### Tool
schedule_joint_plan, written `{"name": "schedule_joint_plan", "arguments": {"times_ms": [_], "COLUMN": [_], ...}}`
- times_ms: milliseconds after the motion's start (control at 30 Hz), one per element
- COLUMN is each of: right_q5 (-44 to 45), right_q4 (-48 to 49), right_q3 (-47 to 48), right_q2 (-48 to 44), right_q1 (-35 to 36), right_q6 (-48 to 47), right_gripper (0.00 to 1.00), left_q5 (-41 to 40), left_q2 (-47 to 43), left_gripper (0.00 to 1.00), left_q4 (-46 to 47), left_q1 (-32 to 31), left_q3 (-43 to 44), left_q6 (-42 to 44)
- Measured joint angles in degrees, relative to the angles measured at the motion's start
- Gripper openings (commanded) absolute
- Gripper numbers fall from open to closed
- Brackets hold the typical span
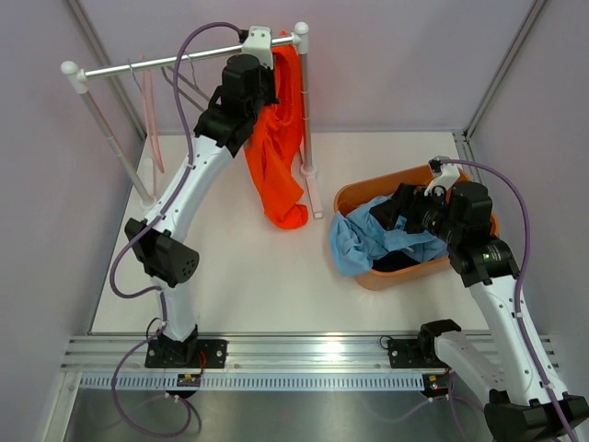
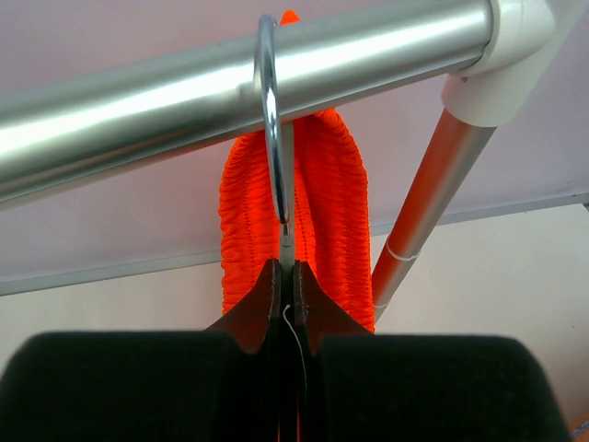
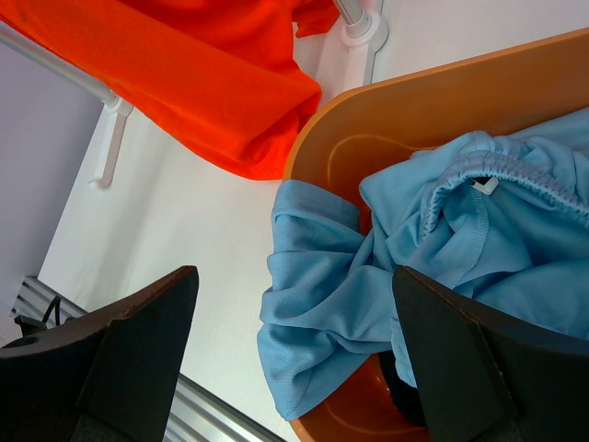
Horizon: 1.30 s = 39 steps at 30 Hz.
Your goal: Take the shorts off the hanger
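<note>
The bright orange shorts (image 1: pixel 276 157) hang from a hanger at the right end of the rack's rail (image 1: pixel 175 62). In the left wrist view their gathered waistband (image 2: pixel 336 212) drapes behind the hanger's metal hook (image 2: pixel 269 110), which loops over the rail (image 2: pixel 184 92). My left gripper (image 2: pixel 287 276) is up at the rail (image 1: pixel 260 69), shut on the hook's stem. My right gripper (image 3: pixel 294 276) stands open over the orange basket (image 1: pixel 359 193). The light blue shorts (image 3: pixel 350 276) spill over the basket's rim (image 1: pixel 368 241). Dark navy shorts (image 1: pixel 396 262) lie beneath them.
Pink hangers (image 1: pixel 152 120) and bare metal hangers (image 1: pixel 189 87) hang on the rail's left part. The rack's right post (image 1: pixel 306 110) stands between the orange shorts and the basket, and its left post (image 1: pixel 115 147) is near the left wall.
</note>
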Motion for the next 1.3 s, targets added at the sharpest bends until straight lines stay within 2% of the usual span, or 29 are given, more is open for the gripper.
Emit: {"name": "schedule_joint_plan", "arguments": {"times_ms": [600, 933, 1100, 1200, 1300], "right_q5": [0.26, 0.26, -0.15, 0.15, 1.14], "right_q4": [-0.02, 0.02, 0.09, 0.42, 0.46], "right_q3": [0.00, 0.00, 0.00, 0.22, 2.19], "right_q2": [0.22, 1.44, 2.12, 2.14, 3.89], "right_q1": [0.00, 0.00, 0.31, 2.25, 7.08], "right_q6": [-0.04, -0.07, -0.04, -0.02, 0.02], "right_gripper": [0.95, 0.95, 0.94, 0.94, 0.93], "left_q5": [1.27, 2.12, 3.37, 4.66, 5.22], "left_q2": [-9.05, -16.76, -23.82, -29.49, -33.73], "left_gripper": [0.00, 0.00, 0.00, 0.00, 0.00], "left_q4": [-6.14, -12.39, -14.21, -14.95, -16.26], "left_q1": [-0.79, -2.71, -3.69, -4.52, -6.75], "left_q3": [-5.62, -15.15, -22.93, -28.57, -31.47], "left_q6": [0.00, -1.81, -3.72, -4.68, -4.83]}}
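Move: Just under the rod, the left hand already pinches the hanger of the red shorts; the open right gripper, its goal, is about 27 cm back, 27 cm to its right and 13 cm lower. The rod is some 2 cm ahead and 5 cm above, and the gray hanger 18 cm left and 3 cm back. From the right hand, the red shorts' middle is about 22 cm ahead, 26 cm left and 6 cm lower. Lifting about 2 cm while drawing back, the left hand brings the hook up off the rod, then keeps pulling back towards the robot, nearly 19 cm in all, sinking some 5 cm from its peak and tipping its fingers down about 15 degrees, its pinch on the hanger kept. Late on, the right hand, still open, slides about 3 cm left towards the shorts. ##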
